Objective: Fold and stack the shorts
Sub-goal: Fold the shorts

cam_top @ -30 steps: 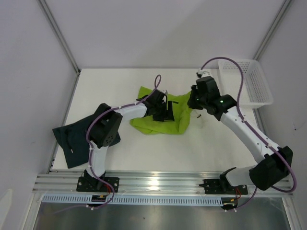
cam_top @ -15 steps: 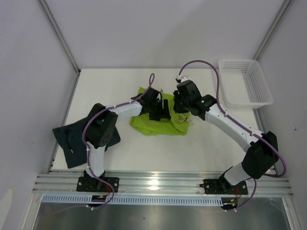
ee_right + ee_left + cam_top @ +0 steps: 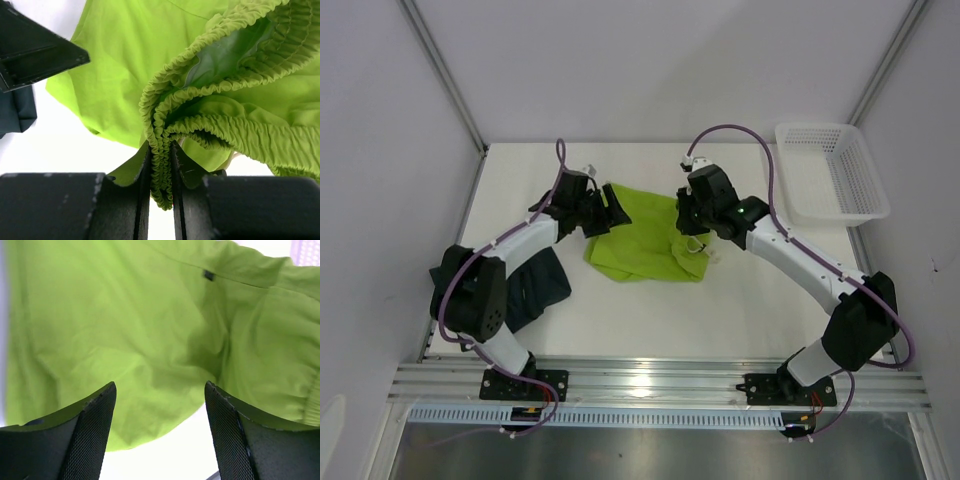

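Note:
The lime green shorts lie crumpled in the middle of the table. My right gripper hangs over their right end, shut on the bunched elastic waistband, which it holds well above the table. The left gripper sits at the shorts' left edge, open, nothing between its fingers; green fabric lies just beyond the tips. The dark navy shorts lie at the near left, partly under the left arm, and show as a dark corner in the right wrist view.
A white mesh basket stands at the far right corner. The left arm's elbow overhangs the table's left edge. White walls close in the table on the left, back and right.
The left gripper drew back from on top of the green shorts to their left edge. The right gripper carried the waistband leftward over the shorts, then held nearly still.

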`<state>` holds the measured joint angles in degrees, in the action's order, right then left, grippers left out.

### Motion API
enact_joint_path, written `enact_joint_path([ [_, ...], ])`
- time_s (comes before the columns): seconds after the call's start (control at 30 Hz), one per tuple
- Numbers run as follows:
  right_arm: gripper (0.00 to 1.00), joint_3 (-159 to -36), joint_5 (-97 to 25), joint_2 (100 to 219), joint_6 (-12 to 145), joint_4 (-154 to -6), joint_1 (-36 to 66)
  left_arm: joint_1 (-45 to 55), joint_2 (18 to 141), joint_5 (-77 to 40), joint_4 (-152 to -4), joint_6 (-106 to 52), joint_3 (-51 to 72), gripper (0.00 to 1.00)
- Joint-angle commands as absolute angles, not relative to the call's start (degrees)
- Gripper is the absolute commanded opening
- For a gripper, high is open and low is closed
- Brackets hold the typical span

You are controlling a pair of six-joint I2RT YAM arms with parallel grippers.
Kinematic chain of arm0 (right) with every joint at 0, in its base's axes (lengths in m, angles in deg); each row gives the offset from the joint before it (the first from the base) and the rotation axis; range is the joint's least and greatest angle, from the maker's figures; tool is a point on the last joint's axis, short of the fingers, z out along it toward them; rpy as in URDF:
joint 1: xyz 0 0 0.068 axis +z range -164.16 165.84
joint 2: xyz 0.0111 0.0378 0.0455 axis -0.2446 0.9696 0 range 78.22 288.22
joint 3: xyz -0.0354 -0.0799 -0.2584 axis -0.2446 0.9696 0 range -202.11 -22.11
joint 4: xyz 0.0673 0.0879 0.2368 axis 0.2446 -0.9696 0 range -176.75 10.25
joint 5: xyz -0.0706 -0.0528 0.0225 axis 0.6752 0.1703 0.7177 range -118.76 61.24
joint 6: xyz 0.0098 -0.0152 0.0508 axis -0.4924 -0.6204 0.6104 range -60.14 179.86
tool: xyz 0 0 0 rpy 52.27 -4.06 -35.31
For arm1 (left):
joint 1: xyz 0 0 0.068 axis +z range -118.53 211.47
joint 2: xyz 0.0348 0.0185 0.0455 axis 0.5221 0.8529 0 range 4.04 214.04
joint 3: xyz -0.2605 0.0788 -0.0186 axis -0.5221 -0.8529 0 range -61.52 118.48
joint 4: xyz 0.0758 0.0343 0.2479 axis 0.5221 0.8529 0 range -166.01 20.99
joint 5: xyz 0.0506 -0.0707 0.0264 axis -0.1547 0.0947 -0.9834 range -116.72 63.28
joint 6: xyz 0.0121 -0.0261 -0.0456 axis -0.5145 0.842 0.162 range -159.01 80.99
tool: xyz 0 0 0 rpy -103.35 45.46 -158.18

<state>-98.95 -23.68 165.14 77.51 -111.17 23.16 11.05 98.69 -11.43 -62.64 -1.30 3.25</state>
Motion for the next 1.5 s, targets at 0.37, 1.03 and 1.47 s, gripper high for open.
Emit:
enact_joint_path([
  [0.37, 0.02, -103.23, -24.63, 168.57, 73.04, -112.27, 23.46, 18.64, 97.90, -23.81, -64.77, -2.97, -3.79, 0.72],
  [1.03, 0.05, -129.49, -24.71, 194.74, 63.91, -119.72, 32.76, 17.32, 106.34, -21.27, -68.80, -5.53, -7.29, 0.46],
  [1.47, 0.76, -129.53, -34.72, 195.59, 66.88, -108.25, 32.96, 17.32, 105.46, -19.69, -70.39, -5.09, -9.23, 0.44],
])
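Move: The open left hand goes for the green shorts' left edge, about 8 cm to its left, level ahead and 10 below; the dark shorts lie some 27 cm left and 12 back. The right hand, already gripping the waistband, heads for the green shorts' left part, about 17 cm left, 1 ahead and 17 below; their left edge is 24 cm left, 4 ahead, the dark shorts 44 left, 8 back. Right hand carries waistband about 17 cm left and down, releasing it; left hand sinks leftward, fingers narrowing at edge. ##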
